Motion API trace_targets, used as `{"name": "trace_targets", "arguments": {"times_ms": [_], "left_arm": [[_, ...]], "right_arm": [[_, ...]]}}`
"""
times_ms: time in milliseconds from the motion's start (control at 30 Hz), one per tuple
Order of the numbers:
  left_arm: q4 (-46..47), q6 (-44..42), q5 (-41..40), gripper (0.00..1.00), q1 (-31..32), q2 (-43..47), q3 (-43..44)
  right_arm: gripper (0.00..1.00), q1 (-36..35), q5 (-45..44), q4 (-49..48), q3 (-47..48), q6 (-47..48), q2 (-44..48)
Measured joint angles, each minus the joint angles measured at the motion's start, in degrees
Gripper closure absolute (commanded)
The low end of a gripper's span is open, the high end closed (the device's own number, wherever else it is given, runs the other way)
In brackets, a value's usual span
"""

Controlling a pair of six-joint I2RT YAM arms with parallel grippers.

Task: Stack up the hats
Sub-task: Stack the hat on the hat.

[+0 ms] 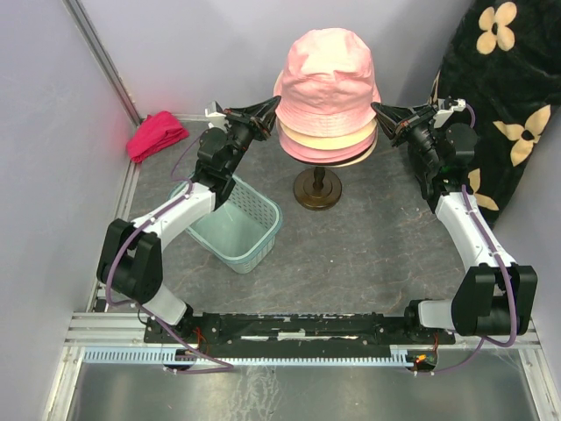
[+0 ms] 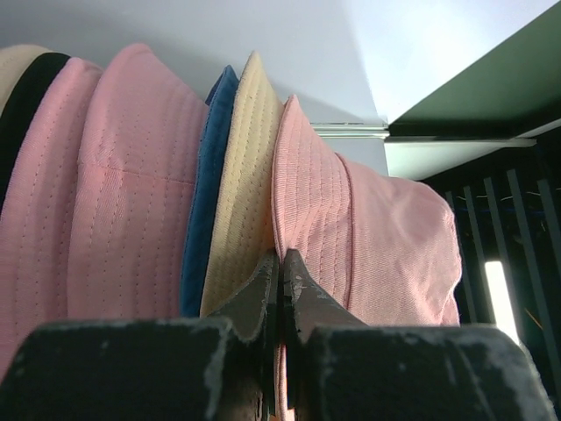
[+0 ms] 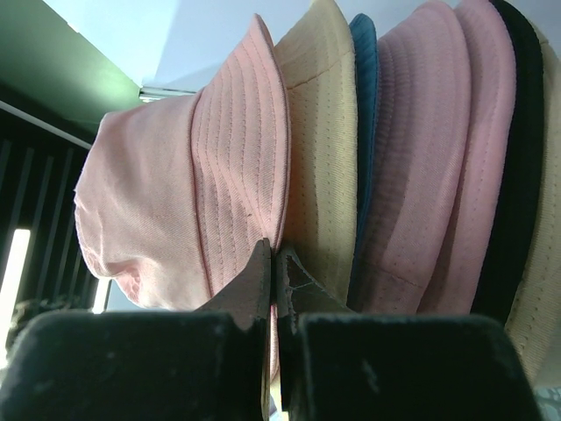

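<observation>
Several bucket hats sit stacked on a stand, and a pale pink hat (image 1: 329,70) is the top one. Under it show a beige brim (image 1: 331,138) and a pink brim (image 1: 308,151). My left gripper (image 1: 273,105) is shut on the left side of the top hat's brim. My right gripper (image 1: 378,109) is shut on its right side. In the left wrist view the left gripper (image 2: 280,256) pinches the pink brim (image 2: 302,193), beside beige (image 2: 245,175), blue (image 2: 210,193), pink (image 2: 131,175) and black (image 2: 26,114) brims. The right gripper (image 3: 273,247) pinches the same pink brim (image 3: 241,167).
A dark round stand base (image 1: 317,191) carries the stack at the table's middle. A mint plastic basket (image 1: 235,226) stands under the left arm. A magenta cloth bundle (image 1: 156,134) lies at the back left. A black flowered fabric (image 1: 504,96) hangs at the right.
</observation>
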State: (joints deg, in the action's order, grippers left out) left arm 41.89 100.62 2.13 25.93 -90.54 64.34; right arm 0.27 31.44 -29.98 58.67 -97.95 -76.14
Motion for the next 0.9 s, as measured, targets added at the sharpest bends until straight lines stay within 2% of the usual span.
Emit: {"name": "trace_targets", "arguments": {"times_ms": [433, 600, 667, 800, 900], "left_arm": [[-2.56, -1.01, 1.49, 0.97, -0.52, 0.26, 1.16], [-3.26, -2.32, 2.86, 0.95, -1.01, 0.04, 2.08], [-3.28, -2.71, 3.06, 0.90, -1.11, 0.04, 2.16], [-3.96, -3.56, 3.04, 0.72, -1.62, 0.04, 2.16], [-8.17, -4.74, 2.99, 0.63, -2.05, -0.42, 1.88]], "right_arm": [[0.98, 0.02, -0.04, 0.42, 0.02, 0.76, 0.02], [0.88, 0.09, -0.20, 1.20, 0.57, 1.64, 0.22], [0.82, 0.13, -0.17, 1.44, 0.76, 1.92, 0.22], [0.70, 0.46, -0.39, 3.54, 0.76, 2.51, 0.22], [0.64, 0.94, -0.44, 4.20, 0.76, 2.93, 0.22]]}}
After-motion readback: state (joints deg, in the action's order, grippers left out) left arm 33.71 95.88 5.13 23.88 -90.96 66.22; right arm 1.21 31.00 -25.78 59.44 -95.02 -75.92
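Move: Directly under the pink hat that both hands hold by its brim edges lies the beige hat, its middle about 4 cm ahead, 11 cm to the right and 3 cm below the left hand; from the right hand about 6 cm ahead, 11 cm to the left and 3 cm below. The blue hat comes next in the stack, some 2 cm lower. The empty basket stands on the table roughly 13 cm back and 13 cm left of the left hand, 33 cm down. Holding almost still at first, both hands keep the pink hat's brim pinched at its two sides against the stack, then open to about a third and let go of it. As it opens, the left hand drops about 2.5 cm and edges 1 cm forward, tilting slightly, down beside the lower brims; the right sinks and draws outward to its right about 1 cm. ##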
